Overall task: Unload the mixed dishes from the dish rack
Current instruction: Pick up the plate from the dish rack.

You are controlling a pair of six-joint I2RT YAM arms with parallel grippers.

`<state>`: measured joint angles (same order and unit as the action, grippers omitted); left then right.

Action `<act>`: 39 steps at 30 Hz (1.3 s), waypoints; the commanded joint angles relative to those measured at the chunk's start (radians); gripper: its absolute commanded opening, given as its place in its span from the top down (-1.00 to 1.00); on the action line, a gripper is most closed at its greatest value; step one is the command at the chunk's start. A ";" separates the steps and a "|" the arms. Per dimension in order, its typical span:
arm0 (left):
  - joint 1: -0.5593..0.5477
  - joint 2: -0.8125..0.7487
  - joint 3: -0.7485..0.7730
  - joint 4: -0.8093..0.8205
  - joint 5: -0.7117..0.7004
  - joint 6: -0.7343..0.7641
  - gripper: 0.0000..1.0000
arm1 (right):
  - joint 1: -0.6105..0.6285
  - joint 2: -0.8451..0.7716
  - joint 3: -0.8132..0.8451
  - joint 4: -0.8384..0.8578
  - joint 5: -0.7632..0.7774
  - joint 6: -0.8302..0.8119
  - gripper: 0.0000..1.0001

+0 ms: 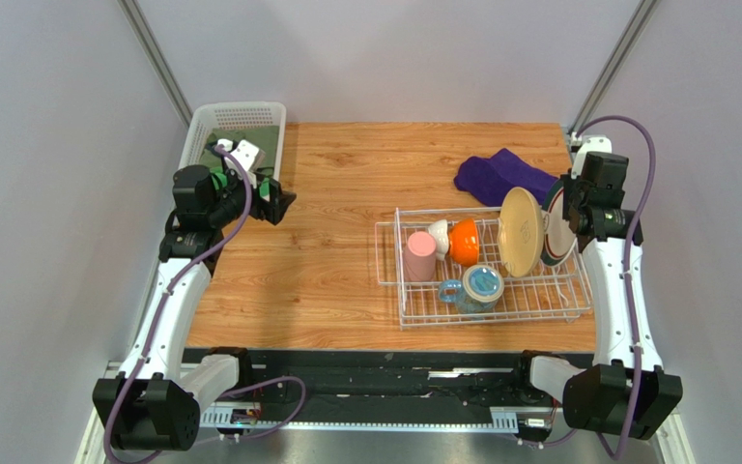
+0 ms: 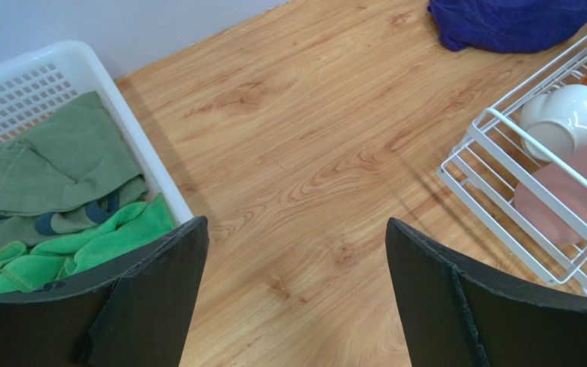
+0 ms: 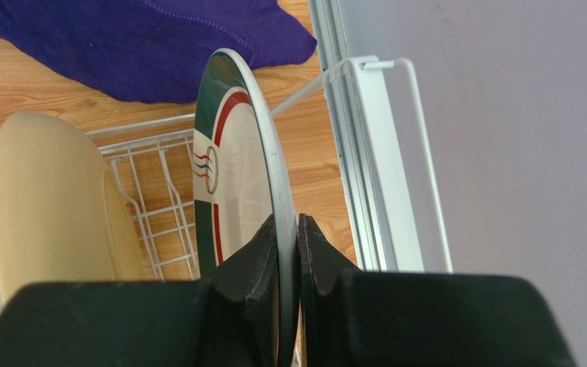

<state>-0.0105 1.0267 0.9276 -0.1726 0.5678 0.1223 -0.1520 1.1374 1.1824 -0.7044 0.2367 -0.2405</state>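
Observation:
The dish rack (image 1: 500, 321) stands at the table's right. In it lie a pink tumbler (image 1: 419, 257), a white bowl (image 1: 439, 235), an orange bowl (image 1: 465, 242) and a blue mug (image 1: 479, 285). A cream plate (image 1: 522, 232) stands upright, and beside it a white plate with green and red stripes (image 1: 558, 237). My right gripper (image 3: 288, 222) is shut on the striped plate's (image 3: 235, 168) rim, one finger on each face. The plate is still upright at the rack's right end. My left gripper (image 2: 295, 223) hangs open and empty over bare wood at the far left.
A purple cloth (image 1: 502, 177) lies behind the rack. A white mesh basket (image 1: 235, 121) with green cloths (image 2: 67, 168) sits at the back left, just beside my left gripper. The table's right edge and frame rail (image 3: 350, 153) run close to the striped plate.

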 commanded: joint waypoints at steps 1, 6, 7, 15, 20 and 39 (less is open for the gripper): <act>0.004 -0.016 -0.004 0.045 0.014 0.013 -0.87 | -0.006 -0.018 0.108 0.007 0.013 -0.016 1.00; 0.004 -0.014 0.007 0.044 0.014 0.008 -0.86 | -0.006 -0.005 0.190 -0.047 -0.004 -0.025 1.00; 0.004 -0.013 0.011 0.044 0.014 0.007 -0.86 | -0.006 -0.004 0.203 -0.062 -0.007 -0.028 1.00; 0.004 0.012 0.054 0.027 0.068 -0.015 -0.86 | -0.006 0.028 0.376 -0.133 -0.025 -0.056 1.00; -0.002 0.019 0.066 0.059 0.168 -0.027 -0.88 | -0.003 0.068 0.537 -0.181 -0.115 -0.042 1.00; -0.183 0.197 0.248 0.200 0.402 -0.118 -0.88 | 0.100 0.179 0.695 -0.120 -0.694 0.081 1.00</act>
<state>-0.1501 1.2312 1.1648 -0.1310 0.8989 0.0322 -0.1146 1.3083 1.8622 -0.9379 -0.2970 -0.2066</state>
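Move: The right hand already pinches the upper rim of the green-rimmed plate, whose middle lies about 4 cm ahead, 1 cm left and 6 cm below. From this hand the yellow plate is some 9 cm left, 3 cm ahead, 8 cm down; the orange bowl 21 cm left, 2 cm ahead; the purple cloth about 12 cm left and 20 cm ahead on the table. From the left hand, the green-rimmed plate is roughly 60 cm right, about level in reach, 9 cm lower. Up first, nearly straight, the right hand draws the green-rimmed plate out of the rack, rising about 18 cm; over the last part it swings some 10 cm left and a little forward, tipping its fingers up and turning counter-clockwise, the pinch on the rim kept. Later the open, empty left hand goes right about 9 cm and up 5, turning clockwise towards the rack and plate. ##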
